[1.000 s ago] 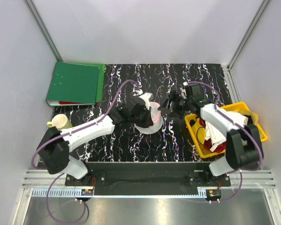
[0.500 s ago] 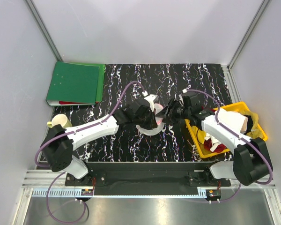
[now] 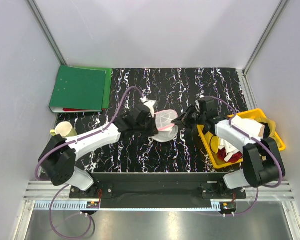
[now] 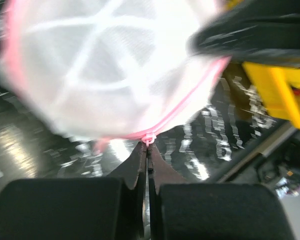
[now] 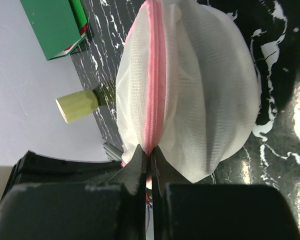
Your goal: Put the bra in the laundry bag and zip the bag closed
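Note:
The laundry bag (image 3: 164, 125), a white mesh drum with pink rims, hangs between my two grippers over the middle of the table. My left gripper (image 3: 153, 128) is shut on the pink zipper pull (image 4: 148, 138) at the bag's lower edge (image 4: 115, 75). My right gripper (image 3: 178, 121) is shut on the pink zipper seam (image 5: 153, 100) of the bag (image 5: 210, 100). The zipper line shows closed along the seam in the right wrist view. The bra does not show in any view.
A yellow basket (image 3: 208, 134) with white and red clothes stands at the right. A green binder (image 3: 80, 89) lies at the back left. A pale yellow-green cup (image 3: 65, 130) lies at the left, also in the right wrist view (image 5: 80, 105).
The left gripper pulled back to the left with the zipper pull. The right gripper shifted slightly right, and the bag now stretches between them with a round face turned up.

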Robot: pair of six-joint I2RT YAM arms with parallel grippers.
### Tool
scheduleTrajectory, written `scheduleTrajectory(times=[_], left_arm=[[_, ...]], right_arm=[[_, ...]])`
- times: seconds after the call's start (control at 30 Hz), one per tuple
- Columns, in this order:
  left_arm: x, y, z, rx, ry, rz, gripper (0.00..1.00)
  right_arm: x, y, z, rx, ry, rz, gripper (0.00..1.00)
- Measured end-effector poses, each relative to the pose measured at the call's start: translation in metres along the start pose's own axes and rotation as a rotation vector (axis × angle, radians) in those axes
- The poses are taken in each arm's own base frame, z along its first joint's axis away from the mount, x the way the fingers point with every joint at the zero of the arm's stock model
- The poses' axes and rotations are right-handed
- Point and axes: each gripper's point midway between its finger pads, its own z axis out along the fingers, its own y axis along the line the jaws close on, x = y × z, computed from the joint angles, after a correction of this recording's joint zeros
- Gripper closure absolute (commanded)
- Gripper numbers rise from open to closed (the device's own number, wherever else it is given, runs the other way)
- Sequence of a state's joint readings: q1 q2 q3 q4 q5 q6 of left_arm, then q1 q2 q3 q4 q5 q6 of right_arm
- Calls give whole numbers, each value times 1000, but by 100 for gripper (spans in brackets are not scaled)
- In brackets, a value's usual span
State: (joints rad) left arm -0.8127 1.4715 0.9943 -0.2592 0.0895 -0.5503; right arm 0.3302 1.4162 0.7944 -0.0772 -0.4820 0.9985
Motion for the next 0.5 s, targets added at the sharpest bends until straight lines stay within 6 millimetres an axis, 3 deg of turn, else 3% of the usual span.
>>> scheduleTrajectory(times=[0.17,0.23,0.27,0.33,0.37,0.4,0.5], left_arm=[[1,46,-6,-114,0,-66,100],[-2,56,-9,-142,-6,-87,100],[-4,60,-9,-155,-13,-93,99],[-5,66,-10,-182,-18,-99,69],[-5,69,-11,-201,-19,-93,59],[-4,75,-14,-237,-19,-88,53],[-1,86,-29,-329,-34,-56,49]], right_arm=[[-7,-10,8,-11,52,3,100],[-6,-9,10,-25,79,-12,100],[-5,-7,12,-34,91,-23,90],[-6,-3,14,-49,108,-51,70],[-8,-2,15,-48,112,-71,50],[-10,-3,15,-31,109,-90,43],[-25,-11,12,70,47,-171,27]])
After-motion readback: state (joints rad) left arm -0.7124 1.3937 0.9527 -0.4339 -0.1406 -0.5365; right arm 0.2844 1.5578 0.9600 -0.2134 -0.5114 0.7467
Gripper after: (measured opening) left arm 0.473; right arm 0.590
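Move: Both hands already grip the laundry bag: the left hand its pink zip pull, the right hand the zip edge at the far right end. The bag's middle is about 4 cm right and 3 cm ahead of the left hand, and some 3 cm left and 3 cm back from the right hand, roughly 4 cm below both. From the right hand, the yellow basket is about 30 cm right and 7 cm back; from the left hand, the mug is some 41 cm left, about level with it. Leftward, away from the right hand, the left hand draws the zip pull with shut fingers while sinking and reaching slightly forward, then opens about halfway, lets go and continues left, some 9 cm altogether, rolling and turning counter-clockwise. The right hand keeps its pinch and edges forward and down, about 2.5 cm in all, before opening just over halfway to free the bag's edge. ##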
